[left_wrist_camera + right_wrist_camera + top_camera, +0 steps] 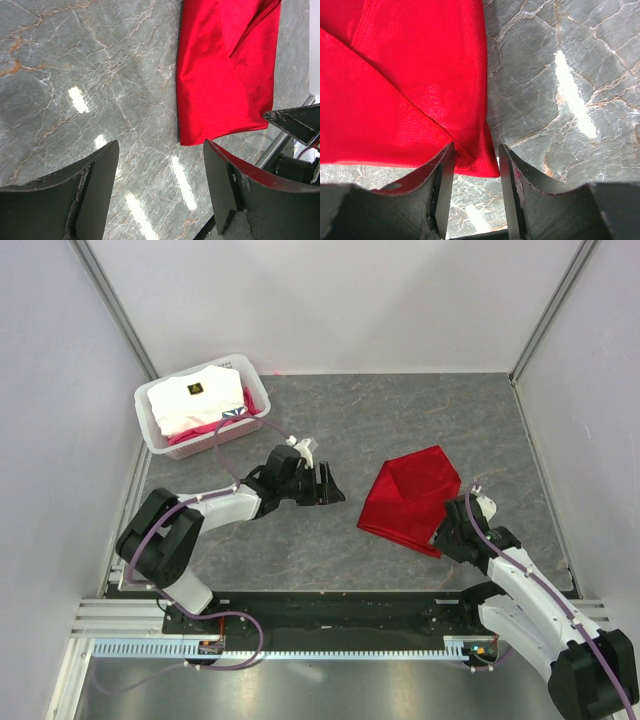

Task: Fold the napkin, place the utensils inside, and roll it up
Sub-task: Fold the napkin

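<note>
The red napkin (pixel 410 495) lies folded on the grey table, right of centre. My right gripper (pixel 443 532) hangs over its near right corner. In the right wrist view that corner of the napkin (pixel 405 90) sits in the gap of the right gripper (pixel 476 147), whose jaws stand apart and do not pinch the cloth. My left gripper (pixel 330 488) is open left of the napkin. In the left wrist view the left gripper (pixel 160 145) is over bare table, with the napkin (pixel 220 85) ahead of it. The utensils are out of view.
A white basket (pixel 215 440) holding white and pink fabric stands at the back left. White walls close in the table on three sides. A dark rail (pixel 330 605) runs along the near edge between the arm bases.
</note>
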Controlling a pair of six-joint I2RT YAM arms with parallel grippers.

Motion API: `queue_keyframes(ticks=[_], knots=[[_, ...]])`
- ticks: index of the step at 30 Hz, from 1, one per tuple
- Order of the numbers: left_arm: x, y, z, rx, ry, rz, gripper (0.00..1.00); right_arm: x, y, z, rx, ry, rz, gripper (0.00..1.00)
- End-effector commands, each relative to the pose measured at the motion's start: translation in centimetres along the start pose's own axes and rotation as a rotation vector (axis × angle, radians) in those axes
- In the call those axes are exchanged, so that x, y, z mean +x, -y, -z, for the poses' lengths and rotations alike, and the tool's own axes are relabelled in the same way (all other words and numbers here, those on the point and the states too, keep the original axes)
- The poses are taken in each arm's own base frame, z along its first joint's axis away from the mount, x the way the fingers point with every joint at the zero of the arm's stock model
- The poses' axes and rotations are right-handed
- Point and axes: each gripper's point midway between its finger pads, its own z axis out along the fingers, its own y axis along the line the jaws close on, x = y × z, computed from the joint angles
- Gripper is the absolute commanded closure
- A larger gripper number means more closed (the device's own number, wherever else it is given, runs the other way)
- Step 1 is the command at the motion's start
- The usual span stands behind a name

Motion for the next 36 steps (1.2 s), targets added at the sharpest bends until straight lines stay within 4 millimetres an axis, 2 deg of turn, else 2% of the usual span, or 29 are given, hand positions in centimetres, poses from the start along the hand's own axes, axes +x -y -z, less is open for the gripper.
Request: queue_keyframes(ticks=[1, 3, 7, 12, 18, 22, 25, 30, 36], knots=[[-0.9, 1.2, -0.6, 0.053, -0.003, -0.012, 0.25, 0.2, -0.3, -0.2, -0.018, 0.003, -0.018, 0.55], [-0.6, 1.0, -0.8, 0.051, -0.016, -0.006, 0.25, 0.2, -0.2, -0.3, -0.015, 0.005, -0.02, 0.57], [0.2, 0.7, -1.2, 0.054, -0.042, 0.012, 0.25, -0.1, -0.3, -0.3, -0.01, 0.015, -0.024, 0.74], [1.5, 1.5, -1.9, 0.087, -0.082, 0.019, 0.25, -0.4, -0.1, -0.3, 0.006, 0.026, -0.021, 0.88], [4.1, 2.5, -3.3, 0.135, -0.16, 0.051, 0.27, 0.1, -0.2, -0.8, -0.003, 0.01, -0.016, 0.93], [5.6, 3.4, -4.1, 0.147, -0.203, 0.075, 0.37, 0.0, -0.3, -0.8, -0.006, 0.011, -0.017, 0.93], [7.0, 3.3, -4.6, 0.119, -0.24, 0.083, 0.47, 0.0, -0.4, -0.8, -0.008, 0.012, -0.013, 0.94], [8.5, 2.5, -5.3, 0.056, -0.28, 0.089, 0.52, 0.1, -0.4, -0.8, -0.015, 0.012, -0.017, 0.93], [9.5, 2.6, -6.0, 0.03, -0.302, 0.078, 0.54, 0.2, -0.4, -0.9, -0.021, 0.008, -0.016, 0.94]])
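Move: The napkin's near-left corner lies about 6 cm back, 8 cm to the right and 6 cm below the left hand, with the folded napkin's middle level with that hand and roughly 20 cm to its right. The near-right corner is right at the right hand, between its open fingertips and about 1 cm below them; from there the napkin's middle is some 13 cm ahead and 7 cm to the left. The right hand stays put at the near-right corner and shuts its half-open fingers, pinching the cloth and keeping it pinched close to the table. Meanwhile the left hand first sinks beside the napkin, then sweeps right and back towards the near-left corner, about 7 cm right, 6 cm back and 5 cm down in all, tipping its fingers down and swinging clockwise by some 10 degrees each while they narrow from wide to about half open, ending one on either side of the corner without a grip. ##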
